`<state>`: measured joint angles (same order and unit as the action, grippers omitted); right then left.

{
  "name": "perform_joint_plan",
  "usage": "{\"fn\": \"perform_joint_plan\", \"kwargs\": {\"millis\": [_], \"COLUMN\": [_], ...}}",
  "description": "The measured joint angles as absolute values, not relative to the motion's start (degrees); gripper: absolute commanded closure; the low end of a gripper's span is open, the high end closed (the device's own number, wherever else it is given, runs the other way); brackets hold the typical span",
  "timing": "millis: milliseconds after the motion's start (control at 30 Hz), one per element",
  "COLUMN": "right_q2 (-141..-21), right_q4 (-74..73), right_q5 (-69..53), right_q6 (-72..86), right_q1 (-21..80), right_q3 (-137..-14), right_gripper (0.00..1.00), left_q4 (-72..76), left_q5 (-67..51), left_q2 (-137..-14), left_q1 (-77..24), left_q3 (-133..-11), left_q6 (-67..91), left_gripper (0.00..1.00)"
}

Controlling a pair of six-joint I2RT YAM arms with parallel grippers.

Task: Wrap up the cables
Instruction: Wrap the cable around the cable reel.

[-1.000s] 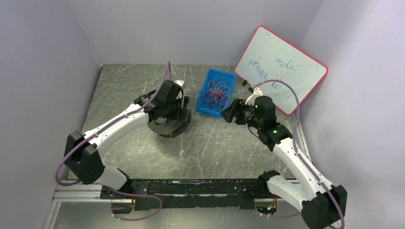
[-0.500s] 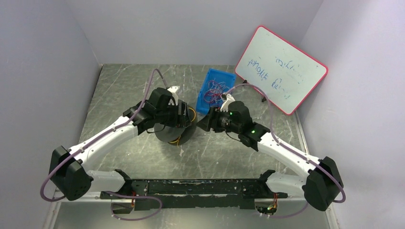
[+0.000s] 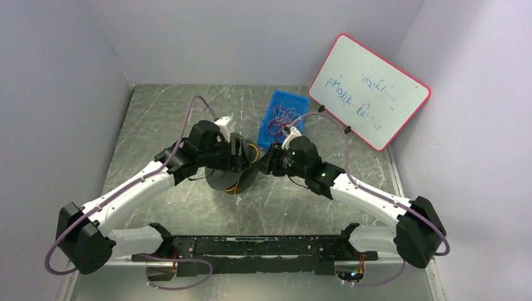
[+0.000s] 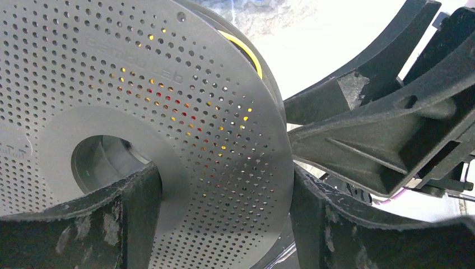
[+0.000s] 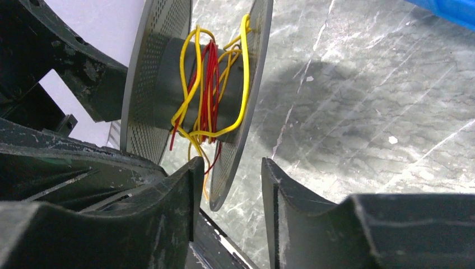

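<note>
A black spool with perforated flanges is tilted on edge above the table, and my left gripper is shut on it. In the left wrist view the fingers straddle one flange, one by the hub hole and one at the rim. Yellow and red cables are looped loosely round the hub. My right gripper stands open but narrow, with the rim of the other flange between its jaws, apart from both. More cables lie in the blue bin.
A red-framed whiteboard leans at the back right, to the right of the blue bin. Grey walls close in the left, back and right sides. A black rail runs along the near edge between the arm bases.
My right gripper has swung left from beside the bin to the spool, and its jaws have narrowed. The left arm has tipped the spool up on edge and drawn it slightly nearer.
</note>
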<state>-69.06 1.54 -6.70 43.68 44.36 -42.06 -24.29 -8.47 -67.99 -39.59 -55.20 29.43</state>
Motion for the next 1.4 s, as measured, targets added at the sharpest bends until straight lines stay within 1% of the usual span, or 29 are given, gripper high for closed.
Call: {"fn": "perform_joint_plan", "kwargs": {"millis": [167, 367, 433, 500, 533, 700, 800, 833, 1100, 1267, 1400], "right_q2": [-69.3, -69.9, -69.9, -69.9, -69.9, -69.9, -69.7, -69.6, -68.8, -68.8, -69.5], "right_q4": [2.3, 2.8, 2.9, 2.9, 2.9, 3.5, 3.5, 3.3, 1.6, -0.4, -1.4], "right_q5": [-5.9, -5.4, -5.3, -5.1, -5.0, -3.7, -3.5, -3.4, -2.7, -1.7, -0.6], "right_q6": [44.2, 44.9, 45.0, 45.0, 45.1, 46.0, 46.1, 46.1, 45.8, 45.1, 44.5], "right_q1": [44.9, 45.4, 45.5, 45.5, 45.5, 45.5, 45.5, 45.5, 45.8, 46.2, 46.8], "right_q3": [-42.1, -42.1, -42.1, -42.1, -42.1, -42.1, -42.1, -42.1, -42.5, -43.8, -45.5], "right_gripper": [0.63, 0.74, 0.83, 0.97, 1.0, 1.0, 1.0, 1.0, 1.0, 1.0, 1.0], "left_q4": [-23.6, -22.9, -22.6, -22.5, -22.4, -22.5, -22.5, -22.5, -22.5, -22.5, -22.9], "left_q5": [-9.8, -10.8, -10.8, -10.8, -10.8, -11.0, -11.0, -10.9, -10.5, -10.0, -8.4], "left_q2": [-67.5, -66.5, -66.0, -65.5, -65.3, -65.0, -65.0, -65.0, -65.0, -64.9, -64.1], "left_q1": [-39.6, -39.6, -39.6, -39.6, -39.6, -39.6, -39.6, -39.6, -39.9, -40.0, -40.2], "left_q3": [-54.4, -53.1, -52.8, -52.6, -52.5, -51.9, -51.9, -51.9, -51.9, -51.9, -52.2], "left_q6": [29.5, 29.6, 29.8, 29.9, 30.0, 30.0, 30.0, 30.0, 30.0, 30.0, 30.0], "left_gripper": [0.93, 0.93, 0.93, 0.93, 0.93, 0.93, 0.85, 0.8, 0.56, 0.42, 0.28]}}
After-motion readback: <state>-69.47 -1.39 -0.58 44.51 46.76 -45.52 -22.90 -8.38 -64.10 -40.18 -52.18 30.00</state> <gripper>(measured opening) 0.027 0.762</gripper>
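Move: The cable reel is still held off the table in the left hand; its middle lies about 7 cm left of the right hand, 2 cm ahead and 3 cm lower, with the near flange's rim already between the right fingertips. A loose yellow loop sits some 4 cm ahead and 3 cm left of that hand, and the blue bin about 15 cm ahead, 7 cm right, 13 cm down. From the left hand, the reel's middle is about 2 cm left, level fore and aft, and 5 cm below. The reel's near flange gets pinched at its rim: the right fingers, half open and straddling it, close until nearly shut while that hand stays almost in place, then it rises about 1 cm. The left hand keeps its wide grip on the far flange, easing the reel roughly 1 cm back towards the base before holding there. ##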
